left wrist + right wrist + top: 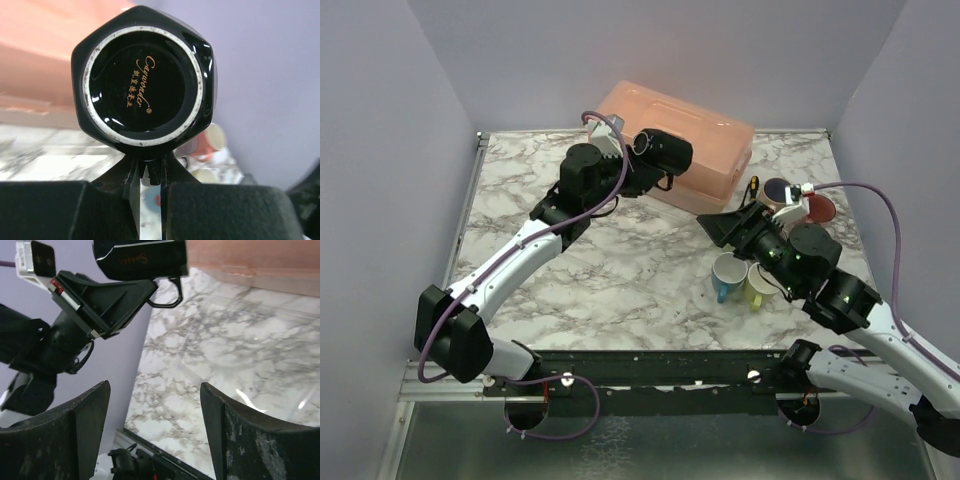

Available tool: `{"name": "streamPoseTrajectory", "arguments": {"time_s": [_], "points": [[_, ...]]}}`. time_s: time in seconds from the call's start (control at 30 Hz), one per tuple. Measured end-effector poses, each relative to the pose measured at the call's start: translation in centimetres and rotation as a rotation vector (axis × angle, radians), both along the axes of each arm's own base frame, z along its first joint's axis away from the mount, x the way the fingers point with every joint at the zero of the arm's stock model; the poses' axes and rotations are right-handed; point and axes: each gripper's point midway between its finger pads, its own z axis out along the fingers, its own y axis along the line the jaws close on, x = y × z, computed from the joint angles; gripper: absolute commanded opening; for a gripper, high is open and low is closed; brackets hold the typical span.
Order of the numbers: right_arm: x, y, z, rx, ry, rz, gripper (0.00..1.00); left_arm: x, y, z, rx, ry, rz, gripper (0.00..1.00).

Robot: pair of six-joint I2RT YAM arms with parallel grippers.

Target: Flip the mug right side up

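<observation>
The mug (665, 150) is glossy black and hangs in the air in front of the bin, tipped on its side. Its white-ringed base with gold lettering (142, 80) faces the left wrist camera. My left gripper (149, 167) is shut on the mug's thin handle, just under the base. In the right wrist view the mug (140, 257) shows at the top, with the left gripper (147, 289) pinching its handle. My right gripper (718, 226) sits lower and to the right of the mug. It stands open (155, 387) over bare marble, holding nothing.
A translucent orange bin (685, 135) lies at the back, right behind the mug. Near the right arm stand a white mug with a blue handle (728, 272), a yellow mug (758, 285), a purple cup (778, 190) and a red dish (818, 208). Walls enclose the marble table (620, 260).
</observation>
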Motion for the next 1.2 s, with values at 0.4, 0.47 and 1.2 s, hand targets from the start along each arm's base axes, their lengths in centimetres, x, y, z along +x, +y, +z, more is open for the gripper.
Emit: {"name": "streamPoseTrajectory", "arguments": {"time_s": [0.4, 0.47, 1.2], "points": [[-1.1, 3.6, 6.5, 0.123, -0.216, 0.196, 0.76, -6.8, -3.8, 11.1, -0.448, -0.052, -0.419, 0.00], [-1.2, 3.5, 7.6, 0.128, -0.235, 0.195, 0.76, -7.8, -3.8, 12.7, -0.502, -0.061, -0.469, 0.00], [-1.7, 5.9, 14.4, 0.237, -0.382, 0.303, 0.39, -14.1, -1.5, 17.8, -0.727, -0.082, -0.665, 0.00]]}}
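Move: The left hand already grips the black mug by its handle, the body about 5 cm above and 3 cm ahead. It takes the mug to the open right fingers, some 12 cm back, 11 cm right and 3 cm higher. From the right hand the mug is about 15 cm ahead, 11 cm left, slightly above; the blue mug is level fore-and-aft, 5 cm right and 26 cm below; the pink box lies 28 cm ahead, 9 cm left and 20 cm below. Left hand raises the held mug 18 cm and back, turning clockwise; right rises leftward, half-closing round its handle. ##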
